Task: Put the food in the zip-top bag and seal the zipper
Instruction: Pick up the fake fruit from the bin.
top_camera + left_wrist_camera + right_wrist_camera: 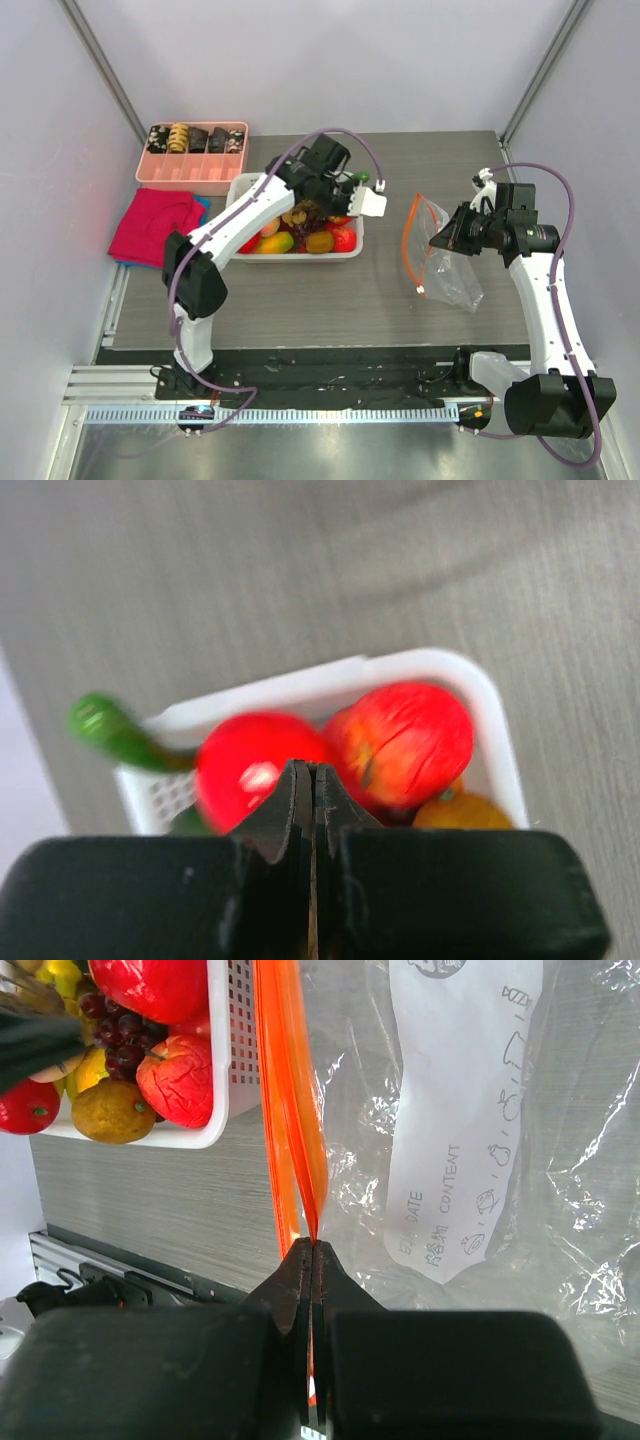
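Observation:
The food lies heaped in a white lattice basket [240, 186]: red round fruit [405, 742], another red one [255, 770], a dark berry bunch [120, 1045] and an orange-yellow fruit [278, 242]. My left gripper [308, 768] hangs over the basket's fruit [310, 213], shut, with nothing showing between its jaws. The zip-top bag [452, 275] hangs to the right of the basket, clear and crumpled, with a white label [465, 1110]. My right gripper [312, 1244] is shut on the orange-red zipper [290, 1110]; it holds the bag's mouth up [442, 240].
A pink divided tray [195, 172] with small rolls stands at the back left. A red cloth [155, 225] lies left of the basket. The basket's wall [225, 1060] is close beside the zipper. Grey walls close in the table on three sides.

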You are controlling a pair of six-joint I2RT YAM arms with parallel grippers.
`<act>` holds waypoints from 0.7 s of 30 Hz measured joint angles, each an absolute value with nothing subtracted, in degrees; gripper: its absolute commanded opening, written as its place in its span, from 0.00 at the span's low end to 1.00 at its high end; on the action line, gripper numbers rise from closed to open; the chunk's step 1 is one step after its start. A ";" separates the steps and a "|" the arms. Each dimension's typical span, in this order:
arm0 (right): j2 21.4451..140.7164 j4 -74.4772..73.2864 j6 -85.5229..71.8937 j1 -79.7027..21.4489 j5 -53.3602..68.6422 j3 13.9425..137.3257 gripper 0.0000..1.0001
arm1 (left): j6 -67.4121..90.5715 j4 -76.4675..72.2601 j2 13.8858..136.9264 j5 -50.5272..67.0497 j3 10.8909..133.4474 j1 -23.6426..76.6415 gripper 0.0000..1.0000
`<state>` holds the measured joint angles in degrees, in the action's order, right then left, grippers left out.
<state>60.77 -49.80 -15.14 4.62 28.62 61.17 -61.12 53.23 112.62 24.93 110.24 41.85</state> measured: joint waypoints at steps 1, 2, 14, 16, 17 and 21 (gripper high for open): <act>60.77 -49.67 -15.14 4.62 28.80 61.17 0.01 | -61.08 53.45 111.79 24.97 110.69 41.21 0.00; 60.77 -49.60 -15.16 4.62 29.10 61.17 0.01 | -60.97 53.49 110.85 25.02 111.22 40.51 0.00; 60.64 -43.64 -22.39 4.62 39.13 61.14 0.01 | -48.25 46.89 101.78 26.81 113.43 35.44 0.00; 60.10 -40.16 -26.11 4.62 42.11 60.53 0.01 | -41.32 42.24 100.31 27.11 113.19 35.14 0.00; 59.61 -38.04 -28.34 4.62 43.55 59.96 0.01 | -36.95 39.68 99.42 27.20 112.99 35.07 0.00; 57.47 -27.68 -38.70 4.62 48.64 56.12 0.01 | -20.05 29.56 95.48 27.79 112.60 34.74 0.00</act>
<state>57.47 -27.68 -38.70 4.62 48.64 56.12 -20.05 29.56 95.48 27.79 112.60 34.74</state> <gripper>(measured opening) 0.015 0.020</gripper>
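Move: The shut left fingers already grip the stem of the light-brown grapes, whose berries sit about 9 cm to the left and 6 cm lower, level fore-and-aft. The zip-top bag's mouth is some 16 cm right and 6 cm back. Below by about 9 cm are the red apple, 2 cm right and 3 cm ahead, and the green pepper, 4 cm right and 8 cm ahead. From the right hand, those berries are some 28 cm left, 7 cm ahead. Keeping its pinch on the grape stem, the left hand hauls the bunch up out of the bin by about 22 cm, drifting slightly left and forward, its fingers swinging up from a steep slant to nearly level and pointing right. The right hand, still pinching the bag's edge by the zipper, rises about 7 cm and goes left 5 cm towards the bin, its fingers tipping up some 25 degrees. ##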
